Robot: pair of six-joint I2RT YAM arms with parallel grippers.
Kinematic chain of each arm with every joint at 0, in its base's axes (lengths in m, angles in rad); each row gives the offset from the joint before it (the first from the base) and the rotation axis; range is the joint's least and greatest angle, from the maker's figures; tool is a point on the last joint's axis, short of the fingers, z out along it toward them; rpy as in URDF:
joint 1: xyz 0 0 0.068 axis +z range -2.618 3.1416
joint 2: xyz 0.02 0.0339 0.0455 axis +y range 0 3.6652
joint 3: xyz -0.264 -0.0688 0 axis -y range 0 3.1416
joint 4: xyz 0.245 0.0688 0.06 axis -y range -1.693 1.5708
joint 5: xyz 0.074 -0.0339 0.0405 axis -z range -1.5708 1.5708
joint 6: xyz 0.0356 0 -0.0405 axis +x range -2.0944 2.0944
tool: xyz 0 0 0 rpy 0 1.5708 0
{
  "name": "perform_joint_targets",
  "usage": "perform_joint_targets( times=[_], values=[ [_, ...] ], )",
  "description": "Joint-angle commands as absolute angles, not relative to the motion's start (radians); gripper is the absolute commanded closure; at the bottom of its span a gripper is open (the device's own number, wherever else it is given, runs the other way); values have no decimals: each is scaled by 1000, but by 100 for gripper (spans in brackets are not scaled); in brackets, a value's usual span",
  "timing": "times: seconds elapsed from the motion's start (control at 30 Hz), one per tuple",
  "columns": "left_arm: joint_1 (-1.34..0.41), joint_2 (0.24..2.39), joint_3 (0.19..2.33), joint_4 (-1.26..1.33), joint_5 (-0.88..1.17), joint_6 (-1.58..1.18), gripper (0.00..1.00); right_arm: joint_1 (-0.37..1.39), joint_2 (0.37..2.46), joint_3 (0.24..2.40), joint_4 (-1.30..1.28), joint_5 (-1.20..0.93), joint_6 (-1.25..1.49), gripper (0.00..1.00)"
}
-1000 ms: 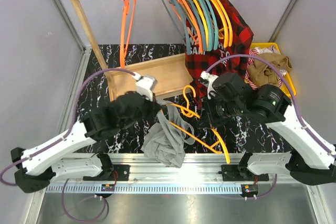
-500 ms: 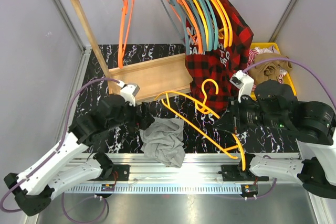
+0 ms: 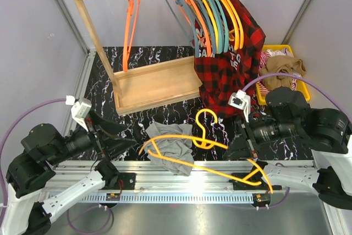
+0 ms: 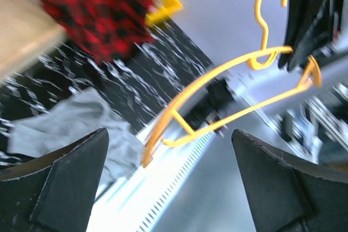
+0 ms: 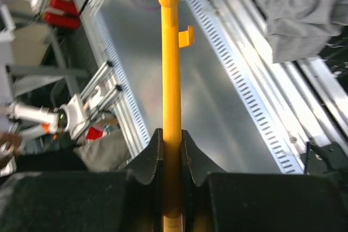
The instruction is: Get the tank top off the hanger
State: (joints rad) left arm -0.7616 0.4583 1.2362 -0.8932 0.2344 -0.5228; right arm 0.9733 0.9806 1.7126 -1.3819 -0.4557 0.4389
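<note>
The grey tank top (image 3: 165, 130) lies crumpled on the black marbled table near its front edge, free of the yellow hanger (image 3: 170, 137). My right gripper (image 3: 248, 158) is shut on the hanger's right end and holds it nearly flat, with its left end over the tank top. In the right wrist view both jaws of that gripper (image 5: 171, 139) press on the hanger's bar (image 5: 171, 69), with the tank top (image 5: 304, 9) at the upper right. My left gripper (image 3: 124, 138) stands open and holds nothing, to the left of the tank top. In the left wrist view that gripper (image 4: 174, 188) faces the hanger (image 4: 228, 69) and the tank top (image 4: 70, 123).
A wooden rack (image 3: 154, 81) stands at the back, carrying several hangers (image 3: 212, 9) and a red plaid shirt (image 3: 231, 59). A lone orange hanger (image 3: 131, 20) hangs at its left. A yellow bin (image 3: 283, 48) of clothes sits at the back right. The metal rail (image 3: 187, 188) runs along the near edge.
My left gripper opened, let go of the tank top and drew back to the front left. The tank top dropped onto the table. My right gripper raised the bare hanger toward the front.
</note>
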Motion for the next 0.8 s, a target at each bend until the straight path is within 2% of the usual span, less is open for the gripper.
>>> perform_joint_targets(
  times=[0.0,0.17,0.3,0.57,0.77],
  values=[
    [-761,453,1240,-931,472,-574,1,980,960,1712,-1442,-715,356,100],
    [-761,446,1169,-897,689,-609,1,980,980,1698,-1393,-805,315,100],
    [-761,420,1126,-696,840,-701,1,982,1006,1709,-1401,-798,287,100],
    [-762,433,1052,-617,989,-753,1,980,1034,1756,-1342,-703,296,100],
    [-762,463,1059,-733,986,-678,1,982,1034,1764,-1249,-677,328,100]
  ],
)
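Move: The free end of the yellow hanger, which my right hand holds, lies about 6 cm to the right of my open left hand, 2 cm back and some 4 cm lower. The gray tank top lies on the table roughly 11 cm right and 5 cm ahead of my left hand, 36 cm down; the wooden tray is about 33 cm ahead, 6 cm right, 35 cm down. From my right hand the hanger's free end is some 25 cm left, 2 cm ahead, 4 cm lower. I swing my left hand back about 10 cm and a little right, turning the wrist clockwise some 40 degrees and tipping it slightly down, so the wide-open fingers come around the hanger's free end without closing. My right hand keeps its pinch on the hanger, draws back about 4 cm while turning counter-clockwise some 15 degrees, then eases forward and left about 2 cm. ##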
